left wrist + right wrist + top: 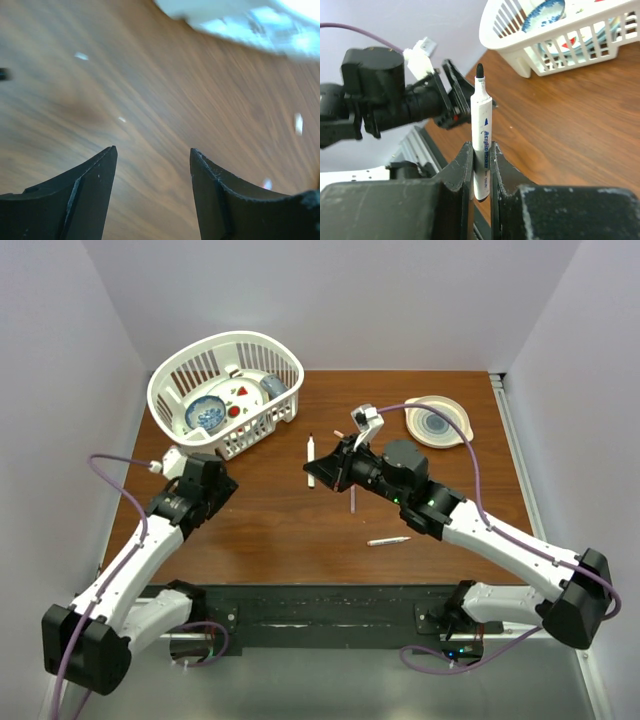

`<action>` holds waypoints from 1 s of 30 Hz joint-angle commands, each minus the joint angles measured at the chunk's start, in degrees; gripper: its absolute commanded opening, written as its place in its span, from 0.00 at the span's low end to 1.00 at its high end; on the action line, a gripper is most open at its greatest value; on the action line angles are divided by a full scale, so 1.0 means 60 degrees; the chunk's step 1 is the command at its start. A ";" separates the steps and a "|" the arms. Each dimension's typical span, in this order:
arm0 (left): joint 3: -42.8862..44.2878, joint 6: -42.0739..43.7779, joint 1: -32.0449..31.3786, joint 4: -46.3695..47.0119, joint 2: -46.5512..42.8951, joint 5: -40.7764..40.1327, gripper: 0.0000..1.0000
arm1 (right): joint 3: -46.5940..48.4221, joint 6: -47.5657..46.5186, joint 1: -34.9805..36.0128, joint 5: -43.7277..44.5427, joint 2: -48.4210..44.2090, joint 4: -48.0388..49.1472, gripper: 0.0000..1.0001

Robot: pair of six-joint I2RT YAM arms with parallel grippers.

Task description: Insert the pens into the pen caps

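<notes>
My right gripper (480, 155) is shut on a white pen (481, 125), which lies level between the fingers with its bare black tip pointing to the back. From above, this pen (311, 455) hangs over the middle of the table at my right gripper (322, 468). Two more pens lie on the wood, a pinkish one (352, 499) and a pale one (388, 540). A tiny pinkish piece (338, 432), perhaps a pen cap, lies just behind the right gripper. My left gripper (152, 150) is open over blurred bare wood with nothing between its fingers. From above it (210, 480) sits beside the basket.
A white plastic basket (270, 355) holding dishes and small red pieces stands at the back left. A small plate (455, 435) sits at the back right. A purple cable arches over the right arm. A small dark bit (3, 74) lies at the left wrist view's edge.
</notes>
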 commanded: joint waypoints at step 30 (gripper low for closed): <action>-0.0659 -0.6303 0.2849 -0.1874 0.2475 -0.3837 0.61 | 0.2035 -0.0921 -0.0002 0.0418 0.1284 -0.2460 0.00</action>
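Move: The black cap lies on the table roughly 16 cm to the left hand's left, 4 cm back and 13 cm below it. The pink marker lies 4 cm beyond the cap on its left, pointing forward; the basket's middle is about 30 cm straight ahead of the left hand and 7 cm lower. From the right hand, which already holds the white pen, the cap is around 39 cm left, 1 cm back and 30 cm down. Leftward in a quick, slowing sweep of some 13 cm, the left hand sinks about 8 cm and draws back 5 towards the black cap, turning counter-clockwise roughly 50 degrees until its open fingers point down and left at the cap without touching it. The right hand keeps its pinch on the white pen, dipping about 3 cm as its fingertips tilt down some 10 degrees. ##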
